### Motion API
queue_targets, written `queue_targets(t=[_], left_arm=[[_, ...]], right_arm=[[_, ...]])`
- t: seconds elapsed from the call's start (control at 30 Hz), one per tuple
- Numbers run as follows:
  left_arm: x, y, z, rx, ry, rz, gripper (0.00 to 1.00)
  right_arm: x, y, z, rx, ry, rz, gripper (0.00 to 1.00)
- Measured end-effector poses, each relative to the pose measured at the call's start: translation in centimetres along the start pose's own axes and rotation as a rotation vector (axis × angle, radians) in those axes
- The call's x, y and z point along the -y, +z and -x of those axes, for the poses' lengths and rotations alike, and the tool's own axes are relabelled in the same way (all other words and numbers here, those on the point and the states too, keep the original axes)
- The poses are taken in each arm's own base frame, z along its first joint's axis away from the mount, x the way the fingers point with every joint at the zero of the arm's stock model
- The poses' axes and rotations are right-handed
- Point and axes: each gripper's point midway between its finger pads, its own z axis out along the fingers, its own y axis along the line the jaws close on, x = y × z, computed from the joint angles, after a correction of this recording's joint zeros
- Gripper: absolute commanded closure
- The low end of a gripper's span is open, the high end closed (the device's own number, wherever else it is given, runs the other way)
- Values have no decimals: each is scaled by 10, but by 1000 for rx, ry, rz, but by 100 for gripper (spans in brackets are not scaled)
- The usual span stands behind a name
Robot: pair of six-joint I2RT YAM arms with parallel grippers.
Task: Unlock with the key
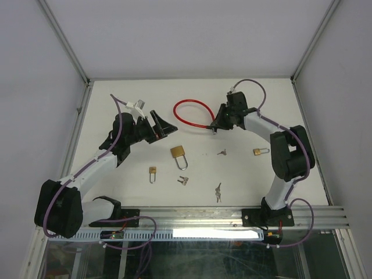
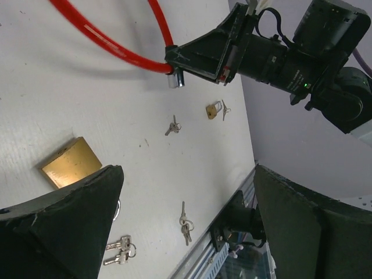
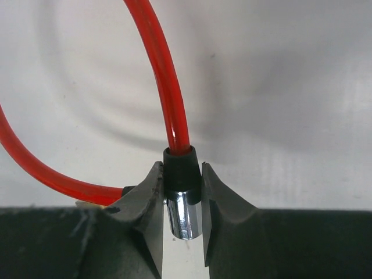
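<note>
A red cable lock (image 1: 190,110) lies looped on the white table at the back centre. My right gripper (image 3: 182,174) is shut on its black collar (image 3: 178,168), and the chrome tip (image 3: 185,218) pokes out between the fingers. The left wrist view shows that same grip (image 2: 203,55) on the red cable (image 2: 110,46). Loose key sets lie apart on the table (image 1: 222,152) (image 1: 183,180) (image 1: 218,190). None of the keys is held. My left gripper (image 1: 160,125) hovers open and empty left of the loop, its fingers (image 2: 70,221) spread wide.
A large brass padlock (image 1: 179,154) sits mid-table. A small padlock (image 1: 153,171) lies to the left and another (image 1: 257,151) near the right arm. The metal rail (image 1: 232,212) with both arm bases runs along the near edge. Walls enclose the table.
</note>
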Motion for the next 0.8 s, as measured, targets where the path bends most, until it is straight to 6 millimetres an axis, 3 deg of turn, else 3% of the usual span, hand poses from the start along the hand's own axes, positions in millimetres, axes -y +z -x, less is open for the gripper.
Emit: queue_targets(t=[0.2, 0.43, 0.5, 0.73, 0.8], left_arm=[[-8, 2, -9, -4, -33, 10, 1], [-24, 0, -13, 11, -71, 69, 1], [-25, -3, -11, 30, -77, 90, 1], [-22, -14, -5, 72, -67, 112, 1], [-22, -17, -7, 74, -55, 109, 1]], right_arm=[[-36, 20, -37, -67, -84, 20, 100], [-40, 43, -61, -107, -169, -50, 98], [-42, 48, -60, -107, -194, -67, 90], [-43, 50, -60, -98, -259, -100, 48], [-45, 49, -59, -95, -281, -101, 41]])
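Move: The right hand already holds the red cable lock by its head. The bare table spot it is bound for is some 7 cm left, 2 cm back and 5 cm below. From the hand, the large brass padlock lies about 17 cm left and 12 cm back, and the small key about 4 cm right and 11 cm back. From the left hand, the table spot is roughly 16 cm right, 6 cm ahead and 15 cm below. Right hand carries the cable lock about 8 cm left towards the brass padlock, lowers it 4 cm, lets go. ##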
